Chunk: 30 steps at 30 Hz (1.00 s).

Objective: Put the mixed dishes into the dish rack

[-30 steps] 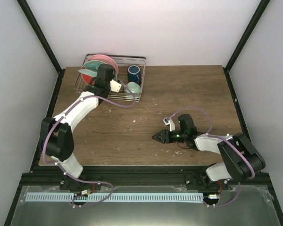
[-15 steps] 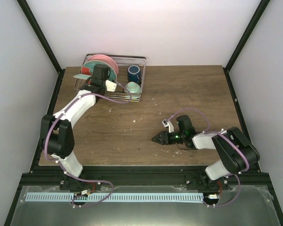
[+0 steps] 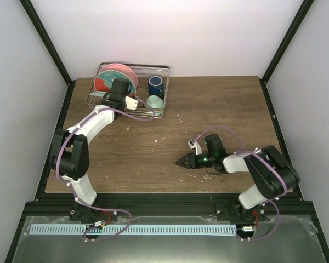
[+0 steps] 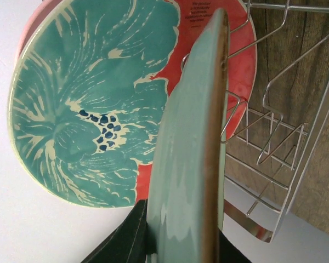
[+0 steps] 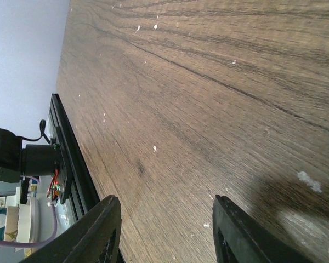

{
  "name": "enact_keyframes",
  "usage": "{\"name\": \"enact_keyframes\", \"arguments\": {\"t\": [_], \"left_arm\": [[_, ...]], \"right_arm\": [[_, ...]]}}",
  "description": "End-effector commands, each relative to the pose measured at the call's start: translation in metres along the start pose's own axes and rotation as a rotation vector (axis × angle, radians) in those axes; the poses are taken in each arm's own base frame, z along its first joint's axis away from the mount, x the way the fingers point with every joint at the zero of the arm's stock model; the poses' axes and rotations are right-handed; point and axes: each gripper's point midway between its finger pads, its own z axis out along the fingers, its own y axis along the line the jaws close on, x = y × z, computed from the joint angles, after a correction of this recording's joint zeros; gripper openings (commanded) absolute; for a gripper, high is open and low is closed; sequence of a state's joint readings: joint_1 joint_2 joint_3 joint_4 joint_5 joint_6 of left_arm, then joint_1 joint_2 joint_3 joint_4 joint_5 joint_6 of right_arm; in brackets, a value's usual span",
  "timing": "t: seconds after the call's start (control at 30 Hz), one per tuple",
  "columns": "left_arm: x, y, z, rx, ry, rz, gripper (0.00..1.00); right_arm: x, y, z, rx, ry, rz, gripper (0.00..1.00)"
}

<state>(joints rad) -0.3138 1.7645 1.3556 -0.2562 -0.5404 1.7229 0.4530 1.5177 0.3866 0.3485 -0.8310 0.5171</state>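
Note:
The silver wire dish rack [image 3: 160, 68] stands at the table's back left. A pink plate [image 3: 122, 69] and a red-and-teal floral plate [image 3: 103, 82] stand upright in it. A dark blue cup [image 3: 156, 86] and a pale mint bowl [image 3: 155, 102] sit at its right end. My left gripper [image 3: 113, 98] is shut on a smaller pale green plate [image 4: 189, 164]. That plate is tilted, nearer flat than upright, at the rack, just in front of the floral plate [image 4: 82, 115]. My right gripper [image 3: 182, 161] lies low over bare wood, open with nothing between its fingers [image 5: 101, 230].
White crumbs dot the brown wooden table [image 3: 219, 104]. Black frame posts run along both sides, and a black rail [image 5: 71, 164] lines the near edge. White walls close in the back and sides.
My left gripper has turned the green plate slightly and lowered it toward the rack's tines. The right arm has barely shifted.

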Motion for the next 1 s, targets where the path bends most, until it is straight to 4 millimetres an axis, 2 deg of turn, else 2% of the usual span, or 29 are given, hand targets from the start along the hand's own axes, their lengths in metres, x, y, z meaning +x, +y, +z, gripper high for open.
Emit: {"name": "enact_keyframes", "arguments": {"t": [0.0, 0.2, 0.3, 0.37, 0.63, 0.67, 0.73, 0.87, 0.97], "left_arm": [[0.01, 0.019, 0.001, -0.061, 0.057, -0.048, 0.0], [0.006, 0.013, 0.014, -0.048, 0.081, -0.052, 0.01], [0.005, 0.011, 0.017, -0.043, 0.083, -0.061, 0.28], [0.005, 0.012, 0.017, -0.044, 0.085, -0.07, 0.42], [0.007, 0.021, 0.019, -0.064, 0.098, -0.074, 0.7], [0.007, 0.022, 0.019, -0.067, 0.102, -0.073, 0.76], [0.009, 0.026, 0.017, -0.077, 0.109, -0.081, 0.97], [0.01, 0.036, 0.009, -0.106, 0.102, -0.115, 1.0], [0.01, 0.052, -0.004, -0.143, 0.074, -0.193, 1.0]], "right_arm": [[-0.017, 0.007, 0.001, -0.027, -0.026, -0.028, 0.47], [-0.017, 0.005, 0.003, -0.03, -0.019, -0.023, 0.47], [-0.018, 0.005, 0.004, -0.032, -0.016, -0.022, 0.47], [-0.018, 0.004, 0.005, -0.035, -0.012, -0.021, 0.47], [-0.019, 0.002, 0.01, -0.046, 0.002, -0.009, 0.47], [-0.02, 0.002, 0.01, -0.048, 0.004, -0.011, 0.47], [-0.02, 0.002, 0.011, -0.049, 0.005, -0.009, 0.47], [-0.02, 0.001, 0.012, -0.049, 0.009, -0.006, 0.47], [-0.021, 0.001, 0.012, -0.048, 0.011, -0.008, 0.47]]}}
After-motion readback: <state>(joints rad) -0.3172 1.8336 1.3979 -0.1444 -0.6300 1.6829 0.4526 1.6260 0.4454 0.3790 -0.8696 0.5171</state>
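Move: The left hand holds the pale green plate over its slot in the dish rack, the slot's middle some 8 cm below, about 2 cm back and 1 cm left. The flower plate stands about 3 cm ahead, 2 cm right and 6 cm down; the blue mug is level ahead, roughly 16 cm right and 9 cm down. From the right hand that slot lies about 24 cm ahead, 24 cm left and 6 cm up. Left hand lowers the plate about 2 cm into the rack, opens wide, then eases forward and up some 2 cm. ##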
